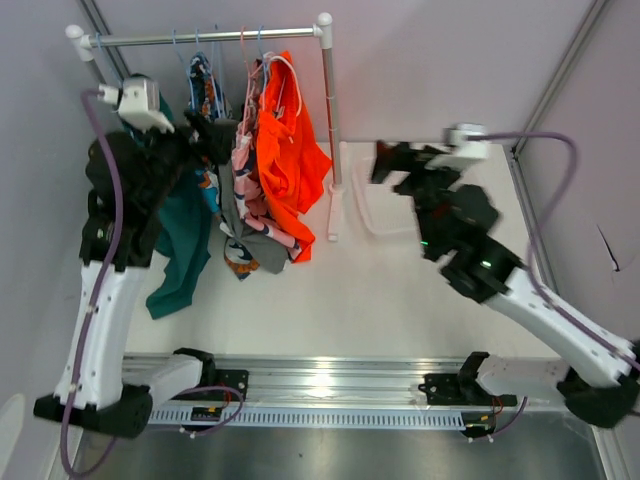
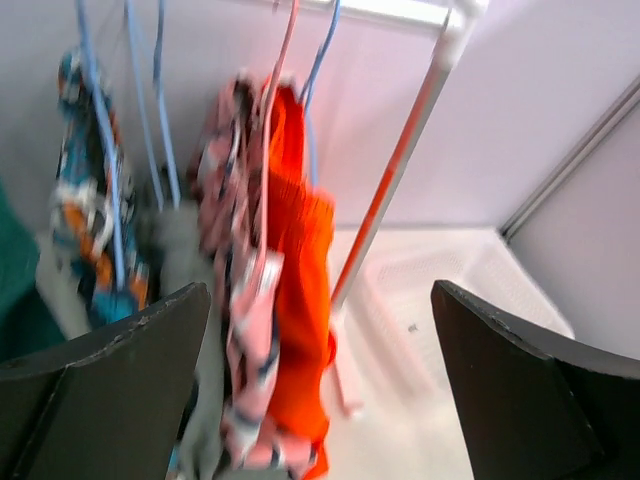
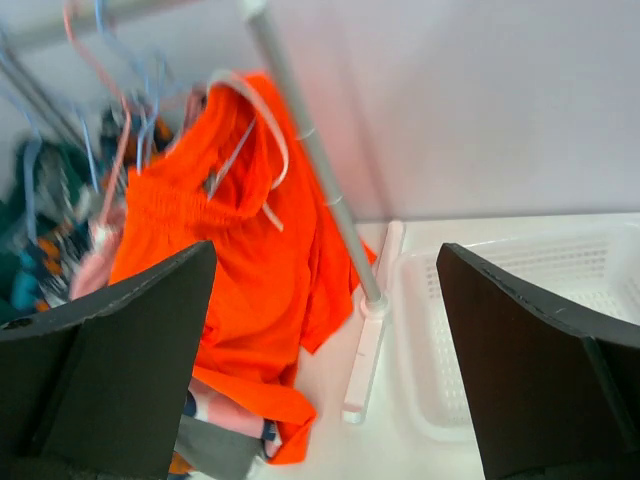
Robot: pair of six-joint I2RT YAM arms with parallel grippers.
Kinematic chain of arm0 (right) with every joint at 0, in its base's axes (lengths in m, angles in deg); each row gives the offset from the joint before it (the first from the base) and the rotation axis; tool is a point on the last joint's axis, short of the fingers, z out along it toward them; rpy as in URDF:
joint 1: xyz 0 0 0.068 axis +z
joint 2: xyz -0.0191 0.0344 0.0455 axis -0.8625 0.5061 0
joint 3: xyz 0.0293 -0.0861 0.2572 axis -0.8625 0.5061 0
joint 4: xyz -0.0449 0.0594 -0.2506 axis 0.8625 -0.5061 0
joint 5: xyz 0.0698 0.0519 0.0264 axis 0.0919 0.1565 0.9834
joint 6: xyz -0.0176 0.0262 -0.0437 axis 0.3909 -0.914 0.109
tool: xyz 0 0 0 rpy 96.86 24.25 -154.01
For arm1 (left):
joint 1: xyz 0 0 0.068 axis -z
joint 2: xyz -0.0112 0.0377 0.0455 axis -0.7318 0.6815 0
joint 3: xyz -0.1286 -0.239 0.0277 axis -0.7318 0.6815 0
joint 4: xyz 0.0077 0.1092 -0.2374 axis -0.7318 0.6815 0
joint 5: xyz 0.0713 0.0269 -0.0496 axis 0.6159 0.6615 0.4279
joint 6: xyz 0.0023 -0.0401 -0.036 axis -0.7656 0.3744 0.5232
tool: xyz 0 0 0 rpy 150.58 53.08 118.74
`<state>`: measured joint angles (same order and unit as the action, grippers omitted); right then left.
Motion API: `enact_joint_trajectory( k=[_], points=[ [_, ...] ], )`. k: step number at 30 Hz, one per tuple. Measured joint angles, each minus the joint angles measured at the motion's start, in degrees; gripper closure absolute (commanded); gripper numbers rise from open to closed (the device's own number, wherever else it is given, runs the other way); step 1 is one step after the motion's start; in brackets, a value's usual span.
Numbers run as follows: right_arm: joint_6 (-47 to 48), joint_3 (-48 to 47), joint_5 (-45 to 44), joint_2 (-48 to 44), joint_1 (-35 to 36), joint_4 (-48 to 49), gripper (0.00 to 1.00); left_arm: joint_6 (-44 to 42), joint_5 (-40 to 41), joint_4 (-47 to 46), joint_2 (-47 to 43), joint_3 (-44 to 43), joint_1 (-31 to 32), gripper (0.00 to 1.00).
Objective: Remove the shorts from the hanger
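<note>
Several shorts hang on hangers from a rail: bright orange shorts, pink printed shorts, grey shorts, blue-orange printed shorts and teal shorts reaching the table. My left gripper is open and empty, close beside the hanging clothes; its view shows the orange shorts and pink shorts ahead. My right gripper is open and empty, right of the rack post; its view shows the orange shorts on a blue hanger.
A white perforated basket sits on the table right of the rack's upright post and its foot. It also shows in the right wrist view. Grey walls close in behind and at the sides.
</note>
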<state>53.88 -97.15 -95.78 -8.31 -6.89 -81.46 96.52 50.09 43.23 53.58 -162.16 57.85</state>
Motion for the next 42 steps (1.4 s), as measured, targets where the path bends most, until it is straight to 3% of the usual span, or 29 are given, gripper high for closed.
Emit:
enact_joint_trajectory(
  k=[6,14,23,42],
  points=[
    [-7.9,8.4,-2.6,-21.9,-0.8,-5.7,0.01,0.3,-2.3,1.6,20.5,-24.1,0.4,0.01],
    [-16.7,21.9,-2.9,-31.9,-0.7,-21.8,0.01,1.6,-2.5,12.4,45.5,-50.1,4.2,0.01],
    [-16.7,24.4,-3.8,-36.4,-0.7,-26.6,0.01,1.7,1.5,14.8,46.8,-51.3,8.2,0.01],
    [-13.7,26.9,-4.0,-36.8,-3.8,-26.9,0.01,0.9,9.6,14.4,50.0,-51.3,8.4,0.05]
  ],
)
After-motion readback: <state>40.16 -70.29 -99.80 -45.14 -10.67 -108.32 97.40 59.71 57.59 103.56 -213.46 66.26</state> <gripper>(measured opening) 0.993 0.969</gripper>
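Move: The orange shorts hang at the right end of the row on a blue hanger, roughly 24 cm ahead of the left hand, 7 cm to its right, their middle some 10 cm below it. The pink patterned shorts hang about 5 cm to the left of them, the rack's right upright some 11 cm to the right of them, both level with them going outward. From the right hand the orange shorts lie about 22 cm ahead, 20 cm left and 10 cm lower. The orange shorts on their blue hanger are what the left hand makes for: a quick, shallow arc forward and to the right, nearly 20 cm out, rising at first and then sinking, before it creeps in the last little way with open fingers tipped some 10 degrees down. The right hand, still open, withdraws from the shorts to the right, down and back. ##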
